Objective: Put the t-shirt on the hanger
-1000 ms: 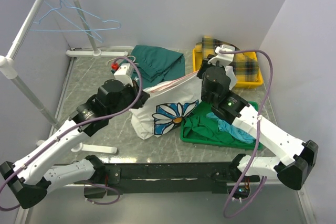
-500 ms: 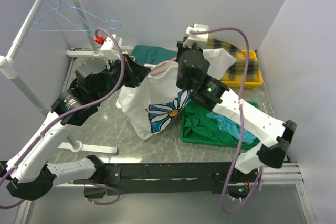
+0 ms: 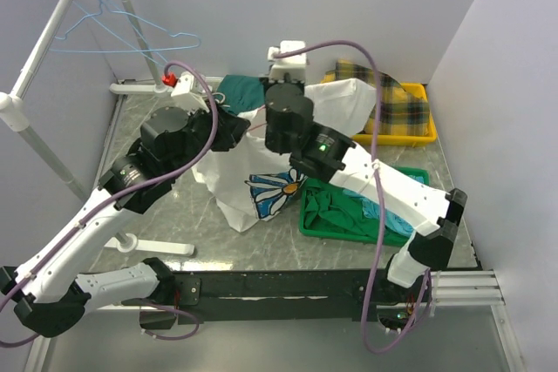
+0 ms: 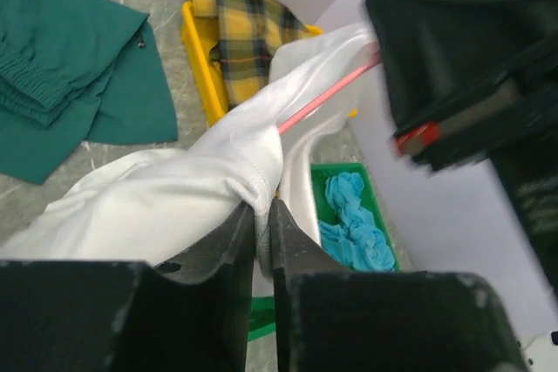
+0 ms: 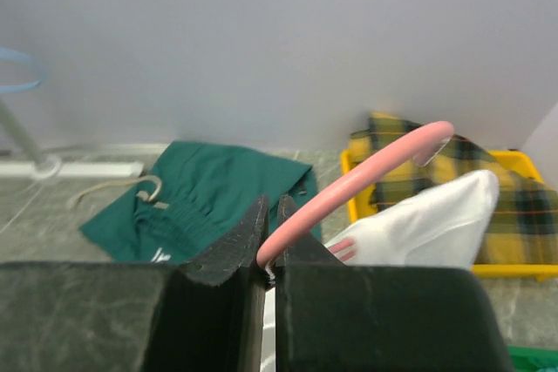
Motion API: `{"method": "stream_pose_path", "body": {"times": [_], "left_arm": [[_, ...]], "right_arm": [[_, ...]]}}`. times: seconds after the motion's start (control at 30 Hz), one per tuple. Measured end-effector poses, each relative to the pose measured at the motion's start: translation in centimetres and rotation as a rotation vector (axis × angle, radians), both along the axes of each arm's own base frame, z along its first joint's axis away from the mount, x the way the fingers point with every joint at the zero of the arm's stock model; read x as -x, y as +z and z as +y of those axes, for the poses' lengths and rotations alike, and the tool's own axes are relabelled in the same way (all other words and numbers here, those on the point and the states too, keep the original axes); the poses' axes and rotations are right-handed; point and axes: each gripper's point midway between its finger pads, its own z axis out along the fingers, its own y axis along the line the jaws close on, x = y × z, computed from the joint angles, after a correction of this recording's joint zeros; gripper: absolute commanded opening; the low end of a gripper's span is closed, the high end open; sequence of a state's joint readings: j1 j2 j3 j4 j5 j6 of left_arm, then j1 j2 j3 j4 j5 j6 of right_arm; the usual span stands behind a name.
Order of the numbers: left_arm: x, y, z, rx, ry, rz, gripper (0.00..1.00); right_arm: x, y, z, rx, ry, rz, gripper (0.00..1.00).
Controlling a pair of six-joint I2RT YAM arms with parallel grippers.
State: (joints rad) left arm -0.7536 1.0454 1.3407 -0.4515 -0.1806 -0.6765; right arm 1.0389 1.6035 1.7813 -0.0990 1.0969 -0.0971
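Observation:
The white t-shirt (image 3: 234, 176) with its blue-and-white flower print hangs off the table between the two arms. My left gripper (image 4: 261, 207) (image 3: 240, 127) is shut on a bunched fold of the t-shirt (image 4: 174, 189) near its top. The pink hanger (image 4: 328, 97) shows as a thin wire running into the cloth. My right gripper (image 5: 271, 207) is shut on the hanger (image 5: 366, 177) just below its curved hook, which rises up and to the right. White t-shirt (image 5: 427, 224) cloth hangs right beneath the hook.
A dark green garment (image 3: 253, 96) lies at the back. A yellow tray (image 3: 417, 135) holds plaid cloth. A green tray (image 3: 307, 220) at the front right holds green and blue cloth. A rack (image 3: 48, 37) with light blue hangers (image 3: 118, 30) stands at the left.
The right arm has swung left and towards the back wall, lifting the hanger and the t-shirt off the table. The left gripper rose with the cloth.

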Motion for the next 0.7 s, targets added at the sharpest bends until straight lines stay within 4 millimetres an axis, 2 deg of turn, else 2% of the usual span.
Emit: {"method": "stream_pose_path", "body": {"times": [0.07,0.1,0.13,0.2,0.23,0.3,0.33,0.47,0.57,0.63,0.7], "left_arm": [[-0.1,0.5,-0.2,0.020,0.000,-0.015,0.40],[-0.2,1.5,-0.5,0.058,-0.006,-0.036,0.52],[-0.2,1.5,-0.5,0.058,-0.006,-0.036,0.67],[-0.4,1.7,-0.3,0.048,0.000,-0.050,0.77],[-0.4,1.8,-0.3,0.049,-0.004,-0.053,0.84],[-0.3,2.9,-0.5,0.066,-0.022,-0.085,0.90],[0.0,4.1,-0.7,0.086,-0.040,-0.117,0.95],[1.7,10.0,0.0,0.163,-0.078,-0.255,0.99],[3.8,15.2,2.0,0.227,-0.081,-0.388,0.97],[5.4,17.8,3.4,0.264,-0.081,-0.464,0.96],[6.7,19.6,4.6,0.289,-0.080,-0.523,0.96]], "right_arm": [[0.3,-0.5,1.4,0.008,0.030,0.009,0.00],[0.3,-1.4,2.6,0.036,0.061,0.024,0.00],[0.3,-1.4,2.7,0.038,0.063,0.025,0.00],[0.3,-1.2,2.9,0.059,0.077,0.031,0.00],[0.3,-0.5,2.8,0.053,0.089,0.027,0.00],[0.4,1.6,2.7,0.025,0.112,0.006,0.00],[0.6,2.8,2.4,0.019,0.122,-0.005,0.00],[1.6,8.3,1.6,-0.070,0.171,-0.087,0.00],[2.5,12.1,0.7,-0.122,0.210,-0.153,0.00],[3.0,13.9,0.4,-0.143,0.237,-0.187,0.00],[3.5,15.3,0.1,-0.162,0.264,-0.217,0.00]]}}
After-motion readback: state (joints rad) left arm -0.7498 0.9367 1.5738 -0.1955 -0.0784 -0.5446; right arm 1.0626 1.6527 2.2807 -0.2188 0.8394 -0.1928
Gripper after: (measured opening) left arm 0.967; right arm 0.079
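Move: The pink hanger's neck, already in my right fingers, is about 8 cm ahead of my left hand, 9 cm right and 5 cm above. The T-shirt's edge is still between my left fingertips, some 8 cm back, 9 cm left and 5 cm below my right hand. From that hand, the yellow bin lies 24 cm ahead and 30 cm right, the green bin 8 cm back and 20 cm right, and the green shorts 22 cm ahead and 13 cm left, all about 42 cm below. I spread my left fingers wide and let go of the T-shirt, then pull that hand up nearly 20 cm, back and a little left, its fingers tipping upward. My right hand keeps its pinch on the hanger, nudges it about 3 cm left, then hoists it some 15 cm, easing back and turning counter-clockwise. ##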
